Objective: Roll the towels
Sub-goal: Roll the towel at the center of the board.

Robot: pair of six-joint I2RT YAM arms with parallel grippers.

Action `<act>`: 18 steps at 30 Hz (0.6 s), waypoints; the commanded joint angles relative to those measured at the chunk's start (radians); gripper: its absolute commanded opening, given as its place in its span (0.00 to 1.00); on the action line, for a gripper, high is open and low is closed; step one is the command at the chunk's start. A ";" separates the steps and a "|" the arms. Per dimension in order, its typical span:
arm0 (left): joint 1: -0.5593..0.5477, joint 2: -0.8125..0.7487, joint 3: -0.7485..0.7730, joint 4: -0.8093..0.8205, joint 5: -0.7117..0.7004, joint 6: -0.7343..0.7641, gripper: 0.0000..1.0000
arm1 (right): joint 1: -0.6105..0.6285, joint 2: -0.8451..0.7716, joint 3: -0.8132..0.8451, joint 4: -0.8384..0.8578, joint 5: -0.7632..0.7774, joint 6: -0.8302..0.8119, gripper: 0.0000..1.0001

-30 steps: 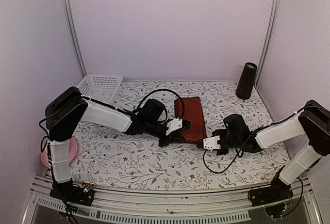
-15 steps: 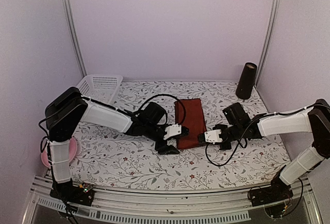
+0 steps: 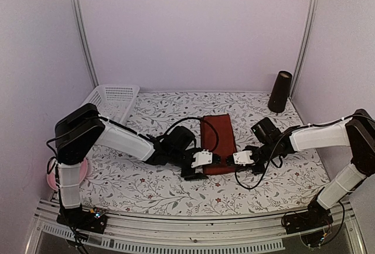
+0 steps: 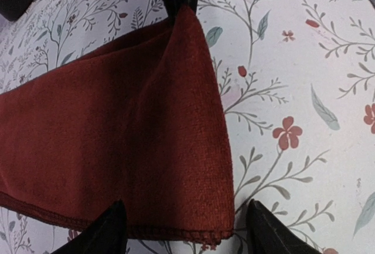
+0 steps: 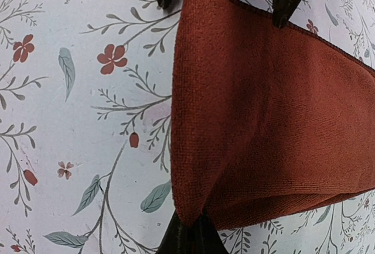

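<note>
The dark red towel (image 3: 217,140) lies folded in a long strip on the flowered tablecloth. My right gripper (image 3: 229,160) is shut on its near right corner; in the right wrist view (image 5: 193,233) the cloth (image 5: 263,107) is lifted into a fold at the pinch. My left gripper (image 3: 213,162) is open, with its fingers astride the near left corner; the left wrist view shows the gripper (image 4: 187,230) over the towel's hem (image 4: 117,148), not closed. The checked towel is out of view.
A white basket (image 3: 114,99) stands at the back left. A black cone-shaped object (image 3: 280,91) stands at the back right. A pink plate (image 3: 50,175) sits left of the table. Black cables loop beside both wrists.
Both grippers have moved in to the towel's near end. The right one has shut on a corner. The towel now reaches a little nearer.
</note>
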 commanded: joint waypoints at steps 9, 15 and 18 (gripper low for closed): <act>-0.022 0.028 -0.013 0.003 -0.042 0.025 0.18 | -0.036 0.033 0.072 -0.124 -0.019 -0.059 0.03; 0.000 -0.006 0.009 -0.085 0.014 0.008 0.00 | -0.043 0.025 0.135 -0.243 -0.001 -0.134 0.03; 0.022 -0.025 0.022 -0.125 0.081 -0.008 0.00 | -0.043 0.053 0.194 -0.323 -0.009 -0.169 0.04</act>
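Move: The red towel lies as a folded strip running away from the arms, and its near left corner is already between the open left fingers, about 1 cm below the hand point and level with it both ways. That corner is some 9 cm to the left of the right hand, which already grips the near right corner in shut fingers. The strip's far end is roughly 28 cm ahead of the right hand and 5 cm to its left, on the table. The towel's near left corner gets pinched: the left hand stays almost in place, sinking only about half a centimetre, as its fingers close from well open to shut around the near fold. The right hand keeps its grip on the near right corner and eases slightly right, then lifts it about 1 cm with a slight forward drift. ##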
